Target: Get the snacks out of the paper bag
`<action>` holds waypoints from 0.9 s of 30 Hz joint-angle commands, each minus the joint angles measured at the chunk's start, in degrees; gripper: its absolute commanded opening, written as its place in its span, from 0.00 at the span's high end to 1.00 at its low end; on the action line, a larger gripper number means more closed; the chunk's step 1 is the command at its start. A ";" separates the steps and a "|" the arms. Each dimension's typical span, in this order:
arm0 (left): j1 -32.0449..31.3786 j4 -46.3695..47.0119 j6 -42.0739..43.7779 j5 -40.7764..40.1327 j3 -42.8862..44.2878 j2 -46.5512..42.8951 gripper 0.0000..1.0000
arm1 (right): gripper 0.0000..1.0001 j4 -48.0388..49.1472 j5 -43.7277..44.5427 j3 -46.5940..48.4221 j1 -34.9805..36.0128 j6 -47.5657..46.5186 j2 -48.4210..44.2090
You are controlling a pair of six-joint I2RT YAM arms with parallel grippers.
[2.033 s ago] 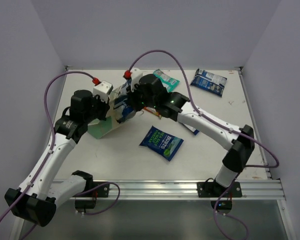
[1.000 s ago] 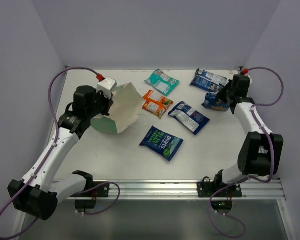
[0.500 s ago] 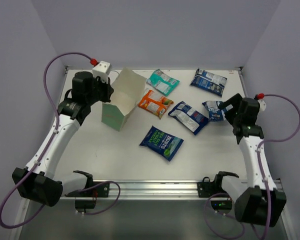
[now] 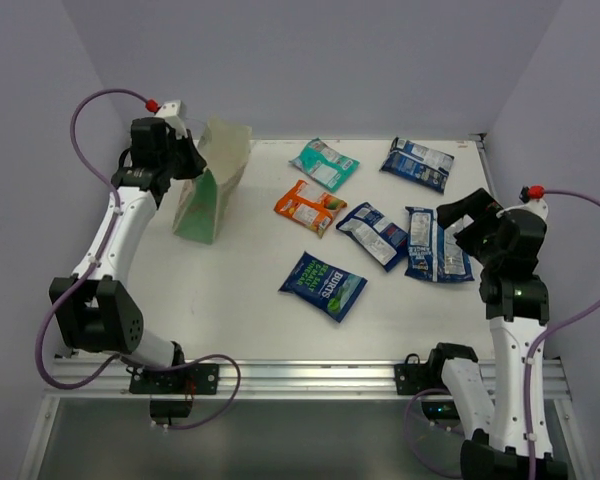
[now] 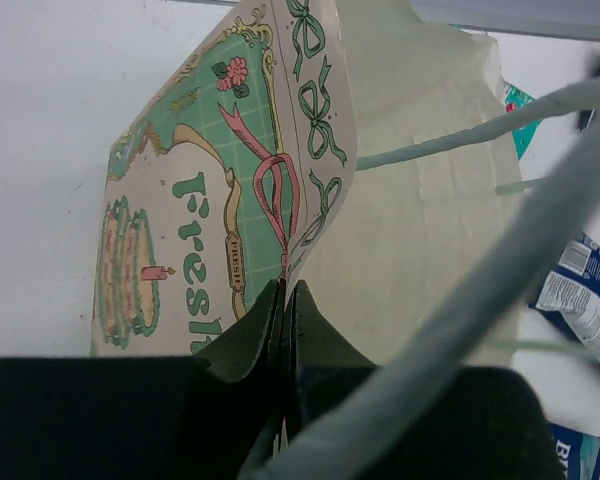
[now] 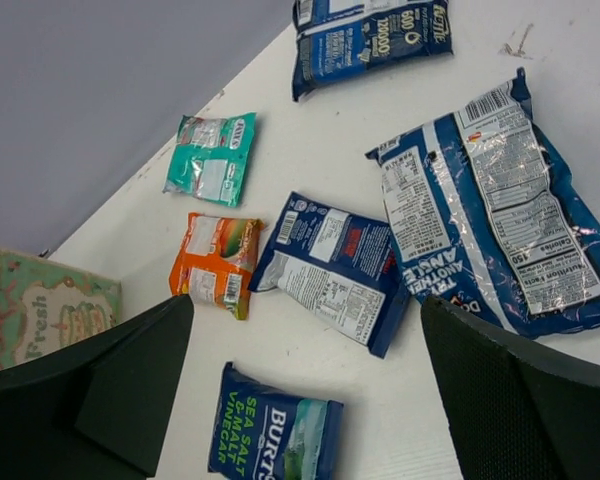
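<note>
The mint-green paper bag (image 4: 212, 182) stands tilted at the far left of the table, and my left gripper (image 4: 185, 140) is shut on its top rim. In the left wrist view the fingers (image 5: 287, 292) pinch the printed paper bag wall (image 5: 210, 200), with a pale green handle (image 5: 540, 200) crossing in front. Several snacks lie flat on the table: teal (image 4: 324, 163), orange (image 4: 309, 207), blue-green (image 4: 323, 285) and three dark blue ones (image 4: 418, 163) (image 4: 378, 234) (image 4: 436, 244). My right gripper (image 4: 467, 222) hovers open and empty beside the rightmost dark blue packet (image 6: 485, 220).
Lilac walls close in the table (image 4: 230, 310) at the back and both sides. A metal rail (image 4: 320, 378) runs along the near edge. Purple cables (image 4: 80, 130) loop off both arms.
My right arm has pulled back to the right, opened and left a dark blue packet flat on the table. My left gripper has carried the bag toward the far left corner.
</note>
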 commanded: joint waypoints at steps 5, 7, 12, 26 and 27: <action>6.10 3.94 -4.90 8.69 3.60 4.48 1.00 | 0.01 -1.90 -6.02 7.69 0.56 -6.99 0.38; 7.59 6.40 -7.09 12.82 2.02 3.96 1.00 | 0.01 -2.08 -6.64 9.18 0.65 -7.51 0.99; 9.96 6.15 -7.80 14.06 1.13 3.60 1.00 | 0.01 -2.34 -7.34 11.39 0.82 -8.31 2.40; 14.19 -0.79 -6.31 11.87 3.15 3.87 0.31 | 0.01 -3.31 -9.19 14.28 1.44 -10.15 5.57; 14.19 -1.41 -5.79 11.43 3.15 3.26 0.24 | 0.01 -3.48 -9.36 14.98 1.52 -10.42 5.57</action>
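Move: My left hand already pinches the upper edge of the empty paper bag; the bag's middle is some 4 cm ahead of that hand, 2 cm to its right and 13 cm below. From the same hand, the orange packet lies roughly 24 cm right and 8 cm ahead, the teal packet about 29 cm right and 20 cm ahead, both some 24 cm down. From my empty right hand the bag is about 52 cm left, 21 cm ahead and 15 cm below. I carry the bag's pinched edge about 7 cm left, going a couple of centimetres forward at first and rolling the hand's left side down some 10 degrees. Still drifting left, I spread my left fingers wide and let go of the edge, sinking about 2 cm at the last. My right hand stays open and empty and rises about 5 cm, clear of the packets. ##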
